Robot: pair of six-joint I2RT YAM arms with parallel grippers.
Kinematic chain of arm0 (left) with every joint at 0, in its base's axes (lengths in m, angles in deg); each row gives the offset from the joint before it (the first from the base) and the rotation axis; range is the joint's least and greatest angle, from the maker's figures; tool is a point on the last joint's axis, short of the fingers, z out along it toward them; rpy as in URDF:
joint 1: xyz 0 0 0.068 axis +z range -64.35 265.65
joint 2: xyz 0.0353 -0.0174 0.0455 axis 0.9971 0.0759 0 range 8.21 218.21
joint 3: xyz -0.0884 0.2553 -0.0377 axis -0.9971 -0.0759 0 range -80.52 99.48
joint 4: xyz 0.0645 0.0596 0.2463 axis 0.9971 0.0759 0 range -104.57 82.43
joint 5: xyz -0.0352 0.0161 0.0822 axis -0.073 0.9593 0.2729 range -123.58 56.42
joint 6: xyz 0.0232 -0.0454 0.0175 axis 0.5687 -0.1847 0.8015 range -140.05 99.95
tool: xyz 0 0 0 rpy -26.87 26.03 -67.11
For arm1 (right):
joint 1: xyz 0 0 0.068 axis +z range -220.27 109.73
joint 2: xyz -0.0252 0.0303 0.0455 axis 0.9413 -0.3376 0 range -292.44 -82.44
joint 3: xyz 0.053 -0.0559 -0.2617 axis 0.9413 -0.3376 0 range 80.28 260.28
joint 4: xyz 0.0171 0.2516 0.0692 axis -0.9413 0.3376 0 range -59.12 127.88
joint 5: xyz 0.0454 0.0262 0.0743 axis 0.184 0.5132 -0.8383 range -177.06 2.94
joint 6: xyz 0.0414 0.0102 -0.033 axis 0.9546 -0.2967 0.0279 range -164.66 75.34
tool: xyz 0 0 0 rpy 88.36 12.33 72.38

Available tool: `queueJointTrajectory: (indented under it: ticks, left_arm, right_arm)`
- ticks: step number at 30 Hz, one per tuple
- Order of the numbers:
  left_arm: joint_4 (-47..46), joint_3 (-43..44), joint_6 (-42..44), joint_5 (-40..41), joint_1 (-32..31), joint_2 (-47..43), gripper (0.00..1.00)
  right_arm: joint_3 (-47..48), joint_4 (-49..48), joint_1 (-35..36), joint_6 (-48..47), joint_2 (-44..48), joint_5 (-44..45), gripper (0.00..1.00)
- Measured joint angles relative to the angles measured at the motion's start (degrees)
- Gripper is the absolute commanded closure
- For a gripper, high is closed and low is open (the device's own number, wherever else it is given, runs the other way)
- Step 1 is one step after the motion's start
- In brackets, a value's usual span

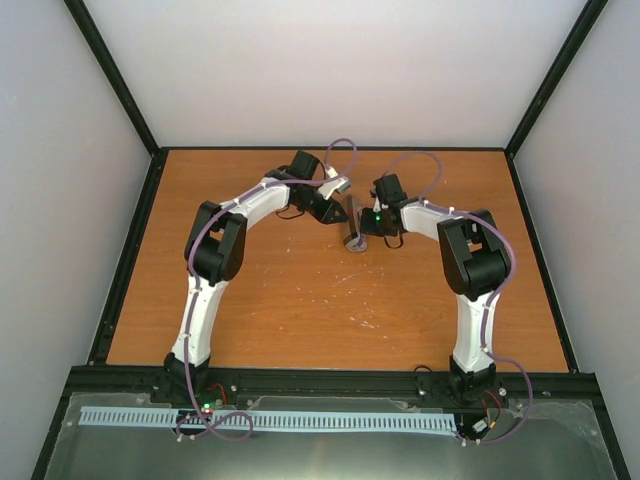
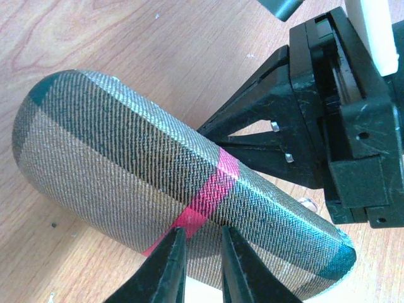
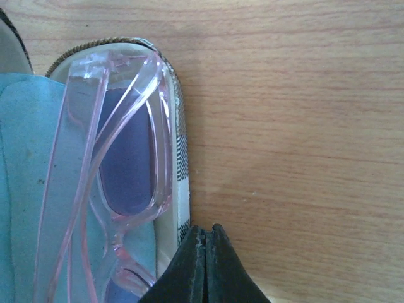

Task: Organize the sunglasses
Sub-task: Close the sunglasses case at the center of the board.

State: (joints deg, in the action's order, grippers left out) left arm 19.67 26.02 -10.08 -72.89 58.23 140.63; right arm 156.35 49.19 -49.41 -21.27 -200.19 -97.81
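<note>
The sunglasses (image 3: 126, 158), clear pink frames with dark lenses, lie folded inside the open case on a pale blue cloth (image 3: 25, 164). The case (image 2: 126, 158) is grey-tan plaid with a red band and sits mid-table (image 1: 354, 242). My left gripper (image 2: 202, 230) is partly open on the case's edge beside the red band, with plaid fabric between its fingers. My right gripper (image 3: 205, 230) is shut with nothing in it, its tips just outside the case rim (image 3: 180, 145) and above the wood. In the top view both grippers meet at the case, left (image 1: 345, 215) and right (image 1: 365, 228).
The orange-brown wooden table (image 1: 300, 300) has a black frame along its edges and white walls around it. The right arm's black wrist housing (image 2: 328, 126) stands close behind the case in the left wrist view.
</note>
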Motion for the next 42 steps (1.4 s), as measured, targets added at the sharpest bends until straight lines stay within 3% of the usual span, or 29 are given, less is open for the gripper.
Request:
queueJointTrajectory:
  ticks: [23,28,31,33,36,37,38,39,42]
  left_arm:
    - [-2.3,-0.2,0.3,-0.7,-4.4,3.0,0.83]
    - [-2.4,-2.0,1.2,0.6,-4.2,1.3,0.68]
    - [-1.9,-5.2,1.2,1.5,-3.5,-2.1,0.49]
    - [-1.7,-6.1,0.9,1.6,-2.7,-4.4,0.38]
    - [-1.9,-6.6,1.0,1.3,-0.8,-8.1,0.02]
    - [-2.2,-6.7,0.6,1.2,0.2,-9.8,0.01]
    - [-2.6,-6.9,0.3,1.1,1.4,-11.6,0.01]
    - [-3.0,-7.1,0.0,1.3,2.5,-13.3,0.0]
    - [-5.0,-8.5,-0.3,2.6,5.3,-18.6,0.0]
  right_arm:
    - [-9.0,-8.9,0.3,1.2,3.6,-9.8,0.97]
    - [-12.0,-6.0,-0.4,1.5,7.5,-6.1,0.92]
    - [-13.7,-4.3,-2.1,2.1,11.5,-3.3,0.89]
    - [-14.0,-3.6,-3.2,2.4,14.2,-1.6,0.8]
    - [-14.0,-3.6,-5.1,2.9,18.1,-0.2,0.58]
    - [-14.0,-3.7,-5.6,3.1,19.1,-0.1,0.41]
    - [-14.2,-3.9,-6.2,3.3,20.0,-0.2,0.14]
    - [-14.4,-4.0,-6.8,3.5,20.9,-0.2,0.02]
    - [-15.1,-3.9,-8.9,3.4,23.3,-0.4,0.0]
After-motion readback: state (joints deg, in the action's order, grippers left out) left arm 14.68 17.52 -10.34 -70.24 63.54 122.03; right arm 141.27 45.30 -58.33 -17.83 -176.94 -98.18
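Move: The half-open sunglasses case sits right of my left fingertips, its lid tipped up against them: its middle is about 3 cm right, 1 cm back and 5 cm lower. From my right fingertips, low by the case's right rim, the case's middle lies about 3 cm left, 1 cm ahead and 1 cm higher. The sunglasses inside are roughly 4 cm right, 1 cm back and 5 cm below my left hand. With its nearly shut fingers already on the lid, my left hand pushes it over to the right and down, about 3.5 cm across, easing back too, while my right hand stays low at the rim, sliding back and a little left. Then both let go and open wide: the left rises some 14 cm, going left and forward, while the right swings about 10 cm right and up. ##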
